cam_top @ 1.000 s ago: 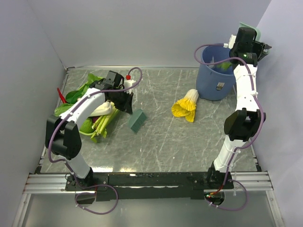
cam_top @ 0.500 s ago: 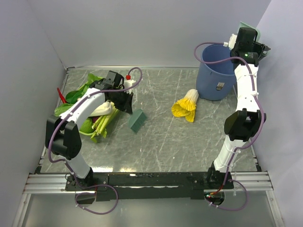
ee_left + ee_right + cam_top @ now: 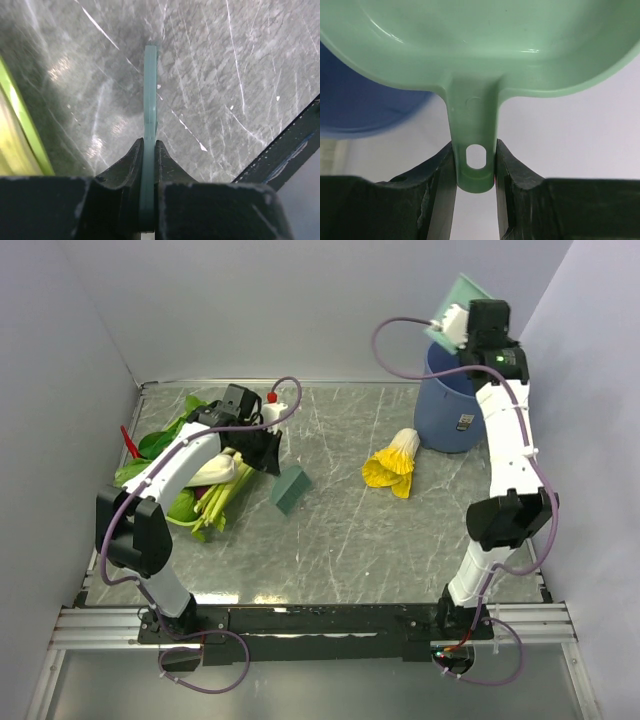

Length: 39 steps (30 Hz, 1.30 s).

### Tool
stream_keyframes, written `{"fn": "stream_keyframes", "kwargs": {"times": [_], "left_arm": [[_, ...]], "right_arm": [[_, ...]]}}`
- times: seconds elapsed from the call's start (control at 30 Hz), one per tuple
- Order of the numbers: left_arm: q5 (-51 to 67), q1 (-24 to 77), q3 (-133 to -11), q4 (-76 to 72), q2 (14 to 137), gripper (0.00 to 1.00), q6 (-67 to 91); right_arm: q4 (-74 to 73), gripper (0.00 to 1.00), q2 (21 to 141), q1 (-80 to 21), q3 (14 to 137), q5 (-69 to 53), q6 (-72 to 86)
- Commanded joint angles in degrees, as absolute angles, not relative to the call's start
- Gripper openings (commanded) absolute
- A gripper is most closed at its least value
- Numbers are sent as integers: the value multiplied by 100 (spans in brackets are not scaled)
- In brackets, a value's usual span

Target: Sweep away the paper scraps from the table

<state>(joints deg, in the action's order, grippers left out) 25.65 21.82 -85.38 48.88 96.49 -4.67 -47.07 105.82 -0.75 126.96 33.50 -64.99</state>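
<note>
No paper scraps show on the table or in either wrist view. My right gripper is high at the back right, shut on the handle of a pale green dustpan, which tilts above a blue bucket. In the right wrist view the handle sits clamped at my right gripper, with the dustpan spreading above it and the bucket at the left. My left gripper is shut on a flat teal sweeper, whose edge rests on the table. The left wrist view shows the sweeper edge-on, pinched in the gripper.
A yellow-and-white frilly vegetable lies left of the bucket. Leafy green vegetables and pale stalks are piled at the left under my left arm, with a small red and white cable plug on its gripper. Pale walls enclose the table.
My right arm has swung the dustpan left from the right wall and tipped it over the bucket's rim. The left arm and sweeper have stayed put.
</note>
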Motion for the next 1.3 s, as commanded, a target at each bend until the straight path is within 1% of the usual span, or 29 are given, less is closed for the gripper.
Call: {"fn": "stream_keyframes", "kwargs": {"times": [0.0, 0.1, 0.13, 0.2, 0.23, 0.27, 0.33, 0.37, 0.43, 0.47, 0.53, 0.57, 0.73, 0.87, 0.97, 1.0, 1.07, 1.1, 1.17, 1.23, 1.27], "left_arm": [[2646, 2206, -8912, 4861, 9466, 1, -790], [2532, 2206, -9009, 4790, 9404, 1, -975], [2496, 2206, -9026, 4738, 9378, 1, -1028], [2374, 2206, -9079, 4685, 9343, 1, -1264], [2295, 2206, -9079, 4641, 9325, 1, -1353], [2233, 2206, -9097, 4528, 9273, 1, -1458], [2031, 2206, -9088, 4360, 9220, 1, -1792], [1978, 2215, -9105, 4211, 9220, 1, -2002], [1855, 2224, -9167, 4079, 9246, 1, -2205], [1837, 2232, -9237, 3939, 9263, 1, -2397], [1784, 2259, -9316, 3815, 9377, 1, -2574], [1784, 2276, -9412, 3771, 9421, 1, -2801], [1486, 2600, -9493, 3402, 9764, 1, -3742], [916, 2865, -9133, 2805, 9940, 1, -4858], [407, 3093, -8624, 2050, 10011, 1, -5623], [326, 3181, -8500, 1891, 10037, 1, -5799], [273, 3225, -8280, 1513, 10081, 1, -6064], [264, 3260, -8262, 1486, 10177, 1, -6099], [220, 3305, -8358, 1765, 10361, 1, -6117], [159, 3366, -8507, 2125, 10476, 4, -5969], [158, 3384, -8543, 2266, 10555, 9, -5898]], "right_arm": [[-5858, 0, 9765, -737, 12736, 2288, -5003], [-6449, 0, 9440, -1045, 12420, 1138, -4299], [-6930, 0, 9205, -1116, 12297, 133, -4289], [-7093, 0, 8844, -1169, 11491, -481, -4333], [-7058, 0, 8450, -1186, 11122, -675, -4255], [-7119, 0, 8255, -1195, 10448, -1112, -4358], [-7207, 0, 7738, -1230, 9777, -1397, -4761], [-7268, 0, 7586, -1317, 9217, -1545, -4885], [-7304, 0, 7166, -1414, 8686, -1608, -5236], [-7304, 0, 7050, -1546, 8179, -1513, -5299], [-7391, 0, 6743, -1669, 7702, -1416, -5649], [-7426, 0, 6654, -1757, 7203, -1345, -5782], [-6979, 0, 6223, -1802, 5769, -791, -6047], [-6750, 0, 6372, -1811, 5388, -756, -5784], [-6759, 1, 6836, -1811, 5396, -879, -5372], [-6767, 4, 6925, -1811, 5396, -914, -5301], [-6733, 7, 7162, -1811, 5362, -1028, -5169], [-6672, 12, 7215, -1819, 5292, -1046, -5151], [-6618, 16, 7338, -1811, 5247, -1125, -5115], [-6548, 21, 7391, -1828, 5195, -1160, -5098], [-6530, 23, 7409, -1837, 5168, -1169, -5089]]}}
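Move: The right hand, holding the dustpan high, goes for bare table near the front edge, roughly 28 cm back, 20 cm left and 40 cm below. The blue bin's middle is level with this hand, 8 cm left and 26 cm lower; the yellow cabbage lies 7 cm back, 24 cm left and 36 cm below. From the left hand with the brush, bare table lies 10 cm ahead, 5 cm right, 16 cm below; the cabbage 7 cm ahead, 27 cm right; the vegetable basket 7 cm ahead, 22 cm left. The right hand swings the dustpan quickly left off the bin, then sweeps it back and down towards the front of the table, about 30 cm each way, tipping over until its fingers point straight down and easing off at the end, its grip kept. Meanwhile the left hand keeps the brush pinched and carries it some 10 cm forward and a little right between basket and cabbage, rising first and then sinking back to about its old height as it rolls clockwise. ##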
